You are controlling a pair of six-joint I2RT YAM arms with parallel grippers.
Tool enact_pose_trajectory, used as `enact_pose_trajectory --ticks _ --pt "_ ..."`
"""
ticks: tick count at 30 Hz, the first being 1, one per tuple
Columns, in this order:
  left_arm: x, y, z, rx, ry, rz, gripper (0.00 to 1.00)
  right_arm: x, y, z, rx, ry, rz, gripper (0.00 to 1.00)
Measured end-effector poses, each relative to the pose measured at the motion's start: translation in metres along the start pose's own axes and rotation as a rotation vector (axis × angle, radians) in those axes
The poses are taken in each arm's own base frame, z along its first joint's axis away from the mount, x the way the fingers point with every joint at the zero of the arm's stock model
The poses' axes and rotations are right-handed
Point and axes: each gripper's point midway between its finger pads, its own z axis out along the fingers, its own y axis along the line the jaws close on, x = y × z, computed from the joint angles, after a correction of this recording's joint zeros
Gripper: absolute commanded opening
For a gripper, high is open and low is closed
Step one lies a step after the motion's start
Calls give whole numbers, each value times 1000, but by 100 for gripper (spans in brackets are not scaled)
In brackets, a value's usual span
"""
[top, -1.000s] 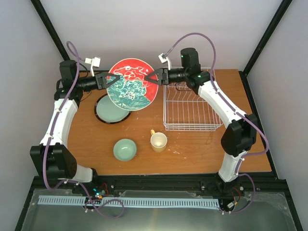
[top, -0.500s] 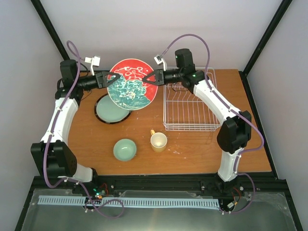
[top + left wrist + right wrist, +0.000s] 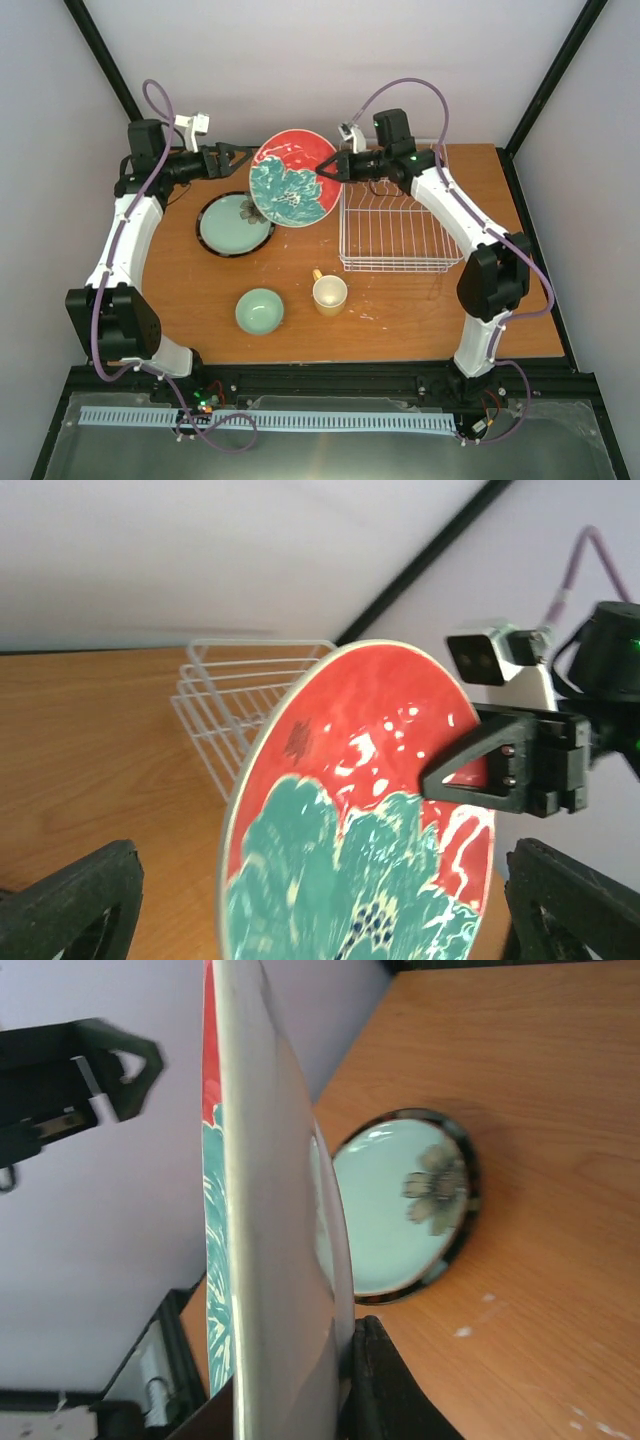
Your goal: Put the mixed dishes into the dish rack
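Note:
The red plate with a teal flower (image 3: 294, 180) hangs tilted on edge above the table, just left of the dish rack (image 3: 392, 228). My right gripper (image 3: 326, 168) is shut on its right rim; the right wrist view shows the plate (image 3: 268, 1210) edge-on against a finger (image 3: 385, 1380). My left gripper (image 3: 243, 156) stands open a little left of the plate, off its rim. In the left wrist view the plate (image 3: 350, 820) fills the space between the spread fingers (image 3: 75, 905).
A mint-green dark-rimmed plate (image 3: 235, 222) lies flat on the table under the left arm. A small mint-green bowl (image 3: 260, 310) and a cream-yellow mug (image 3: 329, 294) stand nearer the front. The white wire rack holds nothing that I can see.
The right gripper shut on the red plate's rim and the left gripper opened and let go. The plate moved right toward the rack; the left gripper drew back a little.

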Motion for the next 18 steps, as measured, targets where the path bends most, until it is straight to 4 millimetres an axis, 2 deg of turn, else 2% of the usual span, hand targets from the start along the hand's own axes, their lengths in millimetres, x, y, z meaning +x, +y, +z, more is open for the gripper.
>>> enact_pose_trajectory --ticks 4,8,14,18 --pt "-9 18 -3 -126 -30 23 100 -8 -27 -22 131 -49 30 3" --pt "-11 39 -7 -249 -49 31 100 -23 -46 -60 291 -128 15 3" --pt "-8 61 -15 -381 -44 50 100 -40 -64 -129 614 -202 -63 3" --pt "-5 70 -18 -434 -33 63 100 -42 -79 -183 863 -228 -103 3"
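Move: The dish rack, where the red-and-teal plate in the right hand is being taken, has its middle about 20 cm to that hand's right, some 5 cm farther out and 22 cm below. The black-rimmed plate lies level with the right hand, about 23 cm to its left and 28 cm down; the mug sits some 20 cm back, 2 cm to the right and 26 cm down. From the left hand the rack is about 40 cm right, 5 cm ahead and 27 cm below. Still pinching the red-and-teal plate by its rim, the right hand sweeps some 20 cm to the right over the rack, gathering speed and rising slightly late on, while the wrist turns about 50 degrees, swinging clockwise with its left side dropping, so its fingers end forward and down. The empty left hand, already open, backs off about 5 cm left, with smaller forward and downward travel. ##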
